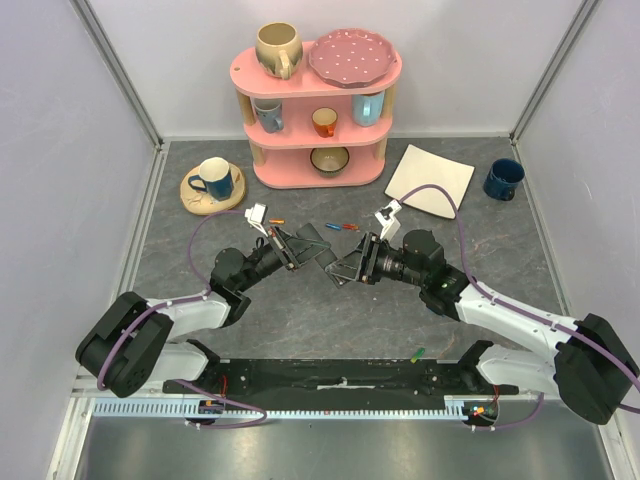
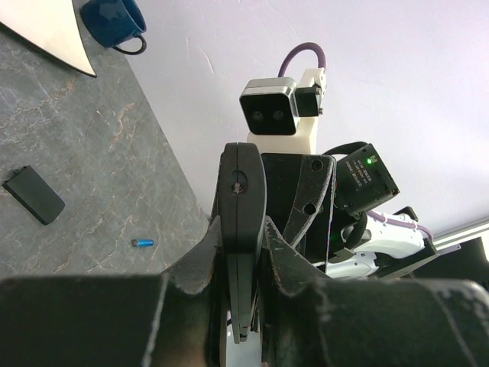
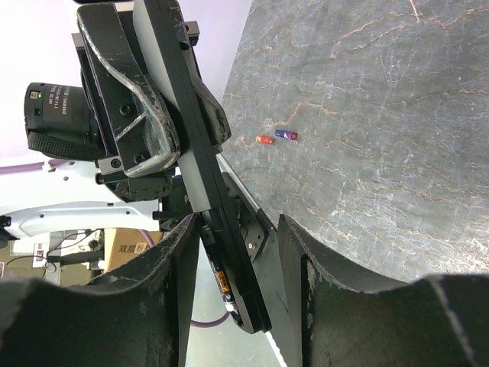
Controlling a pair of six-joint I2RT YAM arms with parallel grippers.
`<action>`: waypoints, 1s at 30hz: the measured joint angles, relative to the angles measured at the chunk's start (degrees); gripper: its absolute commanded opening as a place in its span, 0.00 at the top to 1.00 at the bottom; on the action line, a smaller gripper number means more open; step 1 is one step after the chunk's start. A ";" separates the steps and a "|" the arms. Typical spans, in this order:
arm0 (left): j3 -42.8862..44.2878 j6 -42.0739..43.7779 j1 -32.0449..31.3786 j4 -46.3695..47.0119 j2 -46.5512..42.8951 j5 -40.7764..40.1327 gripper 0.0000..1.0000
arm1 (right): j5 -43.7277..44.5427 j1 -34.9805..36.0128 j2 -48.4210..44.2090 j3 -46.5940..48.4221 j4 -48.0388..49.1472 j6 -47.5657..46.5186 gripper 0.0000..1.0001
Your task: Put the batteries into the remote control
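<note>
My left gripper (image 1: 300, 252) is shut on the remote control (image 2: 242, 199), a slim black bar held edge-on above the table. In the right wrist view the remote control (image 3: 191, 153) runs down between my right gripper's (image 3: 237, 229) open jaws. The left finger (image 3: 164, 267) lies against the side where an orange-and-black battery (image 3: 223, 281) sits in the compartment. The other finger (image 3: 306, 267) stands apart from it. A red battery (image 3: 265, 140) and a blue battery (image 3: 286, 134) lie loose on the table. The right gripper (image 1: 345, 265) faces the left one at mid-table.
A small black flat cover (image 2: 34, 195) lies on the grey table near a blue battery (image 2: 143, 242). A green battery (image 1: 418, 352) rests near the front rail. Behind are a pink shelf (image 1: 318, 120) with crockery, a white plate (image 1: 430, 180), and blue mugs (image 1: 503, 179).
</note>
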 measured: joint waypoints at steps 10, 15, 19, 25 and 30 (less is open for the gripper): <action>0.00 0.00 0.00 -0.02 0.00 0.00 0.98 | -0.50 0.02 0.28 -0.33 1.07 0.02 0.50; 0.22 0.00 0.02 0.00 0.00 0.00 0.98 | -1.05 0.02 0.83 -0.35 1.49 0.04 0.38; 0.24 -0.02 0.02 0.15 0.00 0.04 0.98 | -1.11 0.02 1.14 -0.33 0.72 -0.04 0.32; 0.24 -0.02 0.02 1.14 0.24 0.04 0.98 | -1.22 0.07 1.53 1.14 -2.14 -0.79 0.26; 0.24 -0.02 0.02 3.10 0.33 0.07 0.98 | -1.79 0.09 1.88 3.37 -5.05 -1.99 0.21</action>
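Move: The remote's open battery end sits between my right fingers, about 2 cm to the left of my right hand point and level fore and aft, with the upper finger against it; from my left hand, which holds the remote, it lies roughly 4 cm back, 3 cm right and 2 cm lower. The black cover is on the table some 8 cm ahead of my right hand, 8 cm right and 18 cm below; the blue battery lies about 21 cm right, 3 cm back, equally low. I ease my right fingers off the remote's battery end: after a slight further squeeze they spread wide to either side of it, from half open to about three quarters, while that hand all but stays put, dipping less than 1 cm and partly coming back. My left hand keeps its grip on the remote and, late on, rises about 1 cm with a very slight tilt. ##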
